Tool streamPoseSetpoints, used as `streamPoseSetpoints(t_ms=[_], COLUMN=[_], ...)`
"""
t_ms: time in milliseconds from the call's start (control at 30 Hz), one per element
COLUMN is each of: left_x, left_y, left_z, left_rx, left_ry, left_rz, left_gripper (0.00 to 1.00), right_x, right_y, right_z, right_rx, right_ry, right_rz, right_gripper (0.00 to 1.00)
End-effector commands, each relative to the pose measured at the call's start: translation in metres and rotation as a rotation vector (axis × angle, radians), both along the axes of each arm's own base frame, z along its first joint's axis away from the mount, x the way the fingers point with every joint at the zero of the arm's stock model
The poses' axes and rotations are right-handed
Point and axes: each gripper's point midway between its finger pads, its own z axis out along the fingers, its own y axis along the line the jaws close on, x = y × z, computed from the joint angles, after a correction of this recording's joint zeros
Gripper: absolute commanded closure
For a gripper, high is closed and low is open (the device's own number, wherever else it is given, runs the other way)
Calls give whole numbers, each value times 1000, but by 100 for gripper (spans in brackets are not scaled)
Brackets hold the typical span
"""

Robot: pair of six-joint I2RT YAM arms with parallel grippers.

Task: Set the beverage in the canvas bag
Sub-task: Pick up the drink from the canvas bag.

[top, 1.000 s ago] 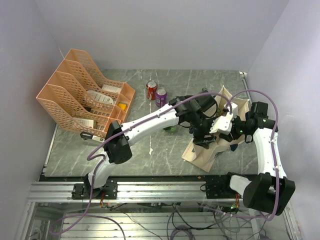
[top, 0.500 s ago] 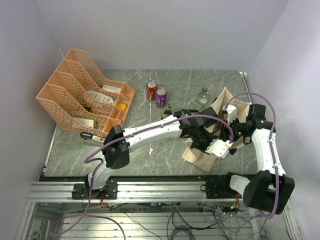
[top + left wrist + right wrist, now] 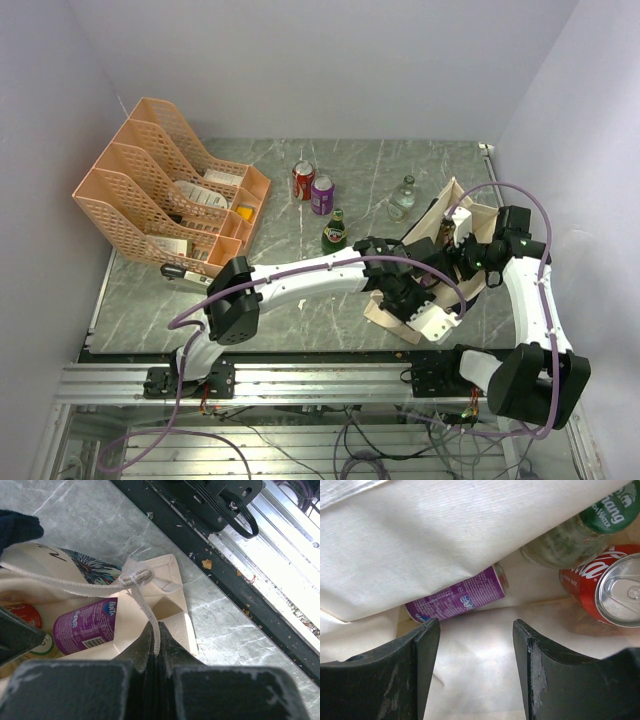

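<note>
The canvas bag [image 3: 400, 300] stands open at the right of the table. My left gripper [image 3: 418, 306] is at the bag's near edge, shut on a white cord [image 3: 145, 597] that runs from the bag's rim [image 3: 167, 575]. My right gripper [image 3: 476, 630] is down inside the bag, open, with only cloth between its fingers. In the bag lie a purple can [image 3: 457, 597], a red cola can [image 3: 610, 587] and a green bottle [image 3: 575, 532]. On the table stand a red can [image 3: 303, 180], a purple can [image 3: 322, 194], a green bottle [image 3: 334, 232] and a clear bottle [image 3: 403, 194].
Orange file trays [image 3: 165, 195] with papers fill the back left. The dark metal frame [image 3: 260, 590] runs along the table's near edge, close to the bag. A navy handle [image 3: 15, 525] hangs at the bag's side. Walls close in the back and both sides.
My left arm swung from above the bag to its near edge and shut on the cord, uncovering the two bottles on the table. My right gripper's jaws opened wider.
</note>
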Motion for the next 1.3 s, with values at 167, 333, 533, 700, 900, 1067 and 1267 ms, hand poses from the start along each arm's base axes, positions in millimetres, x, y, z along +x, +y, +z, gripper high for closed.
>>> streamPoseSetpoints(t_ms=[167, 333, 533, 700, 900, 1067, 1267], left_x=[-24, -16, -1, 10, 21, 28, 36], left_y=[29, 32, 30, 31, 35, 37, 38], left_z=[-27, -21, -2, 4, 8, 8, 6], left_rx=[110, 100, 64, 53, 37, 23, 20], left_ry=[72, 104, 187, 199, 225, 235, 246], left_rz=[30, 79, 135, 161, 197, 233, 254], left_gripper=[93, 93, 93, 93, 93, 93, 93], right_x=[-8, -16, -32, -31, -28, -22, -17], right_y=[20, 24, 27, 25, 25, 25, 25], right_z=[13, 5, -13, -25, -35, -46, -61], right_rx=[39, 27, -55, -78, -87, -90, -92], right_ry=[-62, -71, -183, -203, -250, -303, -343], right_rz=[160, 259, 537, 717, 889, 1023, 1158], right_gripper=[27, 15, 14, 15, 14, 13, 10])
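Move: The purple can lies on its side in the canvas bag, about 6 cm to the left of the right hand, 2 cm nearer the base and some 7 cm below it. Beyond it stand the red can, roughly 5 cm ahead of the right hand and 1 cm to its right, and the glass bottle, about 5 cm ahead and 4 cm left, both some 5 cm lower. From the left hand, already pinching the bag's rim, the purple can is about 9 cm ahead, 9 cm right and 8 cm down. Inside the bag the right hand swings its wrist counter-clockwise by some 50 degrees to bring the fingers round to point left at the purple can, opening them wide as it eases left and back, then sinks about 5 cm towards the can while coming slightly forward again. The left hand keeps its pinch on the rim, dips a little, then carries it about 3 cm forward and some 2 cm up, turning slightly counter-clockwise. ##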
